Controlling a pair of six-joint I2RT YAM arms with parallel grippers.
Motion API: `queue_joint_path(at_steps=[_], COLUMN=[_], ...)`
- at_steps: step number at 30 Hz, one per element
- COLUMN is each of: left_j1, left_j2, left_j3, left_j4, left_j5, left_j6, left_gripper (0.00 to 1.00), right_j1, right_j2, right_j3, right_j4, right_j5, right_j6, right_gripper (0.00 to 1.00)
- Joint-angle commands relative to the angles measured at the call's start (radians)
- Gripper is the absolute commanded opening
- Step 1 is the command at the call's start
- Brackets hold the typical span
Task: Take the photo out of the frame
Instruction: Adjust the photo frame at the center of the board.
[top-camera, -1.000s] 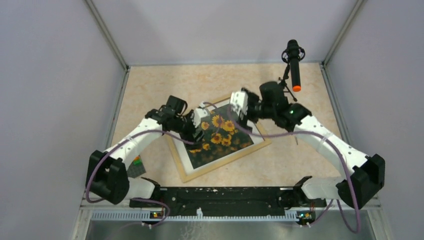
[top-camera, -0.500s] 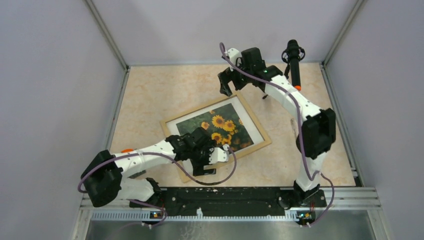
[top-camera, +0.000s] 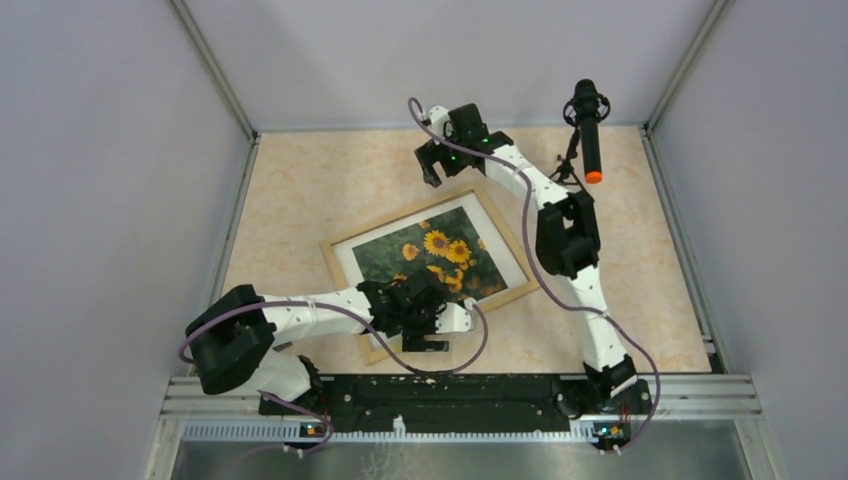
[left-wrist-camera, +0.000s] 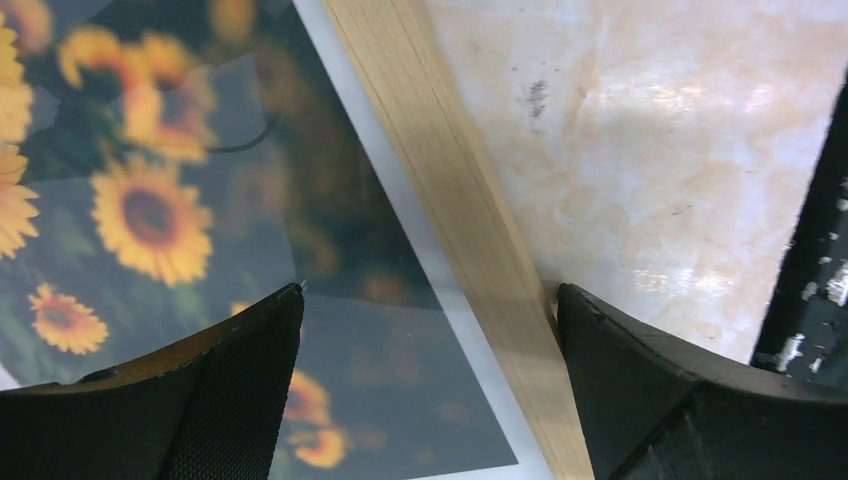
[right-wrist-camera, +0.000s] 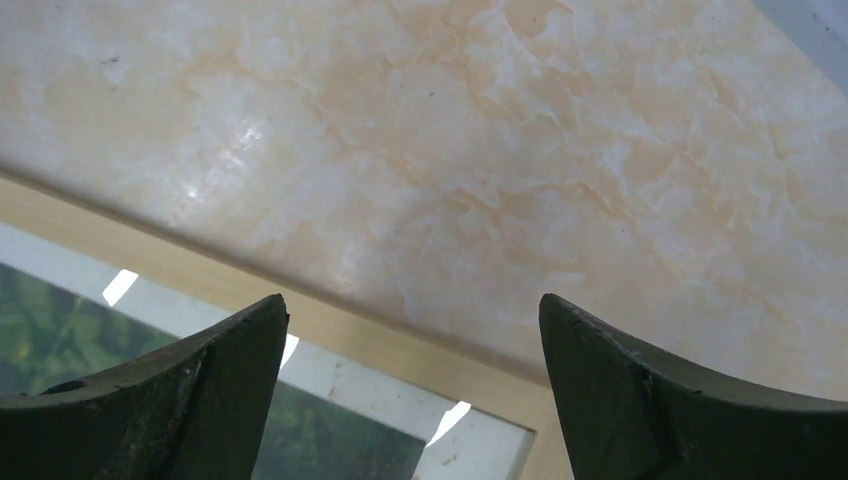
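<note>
The light-wood frame (top-camera: 400, 218) lies flat and askew on the marble-look table, with the sunflower photo (top-camera: 435, 252) showing inside it under a reflective front. My left gripper (top-camera: 420, 338) hovers open over the frame's near edge. In the left wrist view the gripper (left-wrist-camera: 430, 292) straddles the wooden rail (left-wrist-camera: 450, 200), one finger over the photo (left-wrist-camera: 150, 210) and the other over bare table. My right gripper (top-camera: 432, 166) hangs open above the frame's far corner. In the right wrist view the gripper (right-wrist-camera: 412, 302) is over that corner (right-wrist-camera: 440, 365), with nothing between its fingers.
A black rod with an orange tip (top-camera: 588, 130) stands on a thin stand at the back right. The black mounting rail (top-camera: 450, 390) runs along the near edge, close to the left gripper. Grey walls enclose the table on three sides.
The left arm has swung from over the photo to the frame's near edge. The right arm has stretched from the middle to the far corner. The frame has stayed put.
</note>
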Motion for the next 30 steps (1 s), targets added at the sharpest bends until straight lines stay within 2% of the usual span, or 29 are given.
queue_joint_path(at_steps=[1, 9, 16, 19, 24, 30], left_j1=[-0.004, 0.004, 0.035, 0.109, 0.315, 0.474], left_j2=[0.031, -0.026, -0.090, -0.108, -0.133, -0.120], left_j3=[-0.021, -0.059, -0.108, -0.122, -0.125, -0.110], left_j4=[-0.010, -0.081, -0.141, -0.154, -0.151, -0.099], left_j5=[-0.166, -0.213, -0.214, -0.213, -0.192, -0.183], left_j6=[0.019, 0.070, 0.086, 0.113, 0.251, 0.378], left_gripper=[0.99, 0.99, 0.99, 0.99, 0.99, 0.99], right_j1=[-0.003, -0.002, -0.002, -0.003, -0.007, -0.032], right_j2=[0.082, 0.190, 0.194, 0.152, 0.067, -0.010], right_j3=[0.092, 0.110, 0.066, -0.005, -0.168, -0.296], right_j4=[0.048, 0.068, -0.030, -0.068, -0.099, -0.157], right_j5=[0.049, 0.092, 0.026, 0.006, -0.002, -0.004], right_j6=[-0.086, -0.255, -0.373, -0.412, -0.463, -0.470], right_gripper=[0.93, 0.88, 0.67, 0.58, 0.45, 0.41])
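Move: The photo frame lies skewed, its middle about 16 cm ahead of the left hand, neither left nor right; this hand straddles its near edge. The frame's near-left corner is about 11 cm left and 4 cm back. From the right hand the frame's middle is roughly 19 cm back, 4 cm left and 11 cm below; its far corner is about 7 cm right and 2 cm ahead, the microphone tripod some 28 cm right and 4 cm ahead. With its outer finger still against the frame's near edge, the left hand pushes forward a little, then sweeps left, about 13 cm left and 6 cm forward in all, gripper wide open. The right hand drops some 9 cm to the outer side of the far edge, steepening and half closing its fingers, and from there shifts about 5 cm right and slightly back, its left finger against the frame. ##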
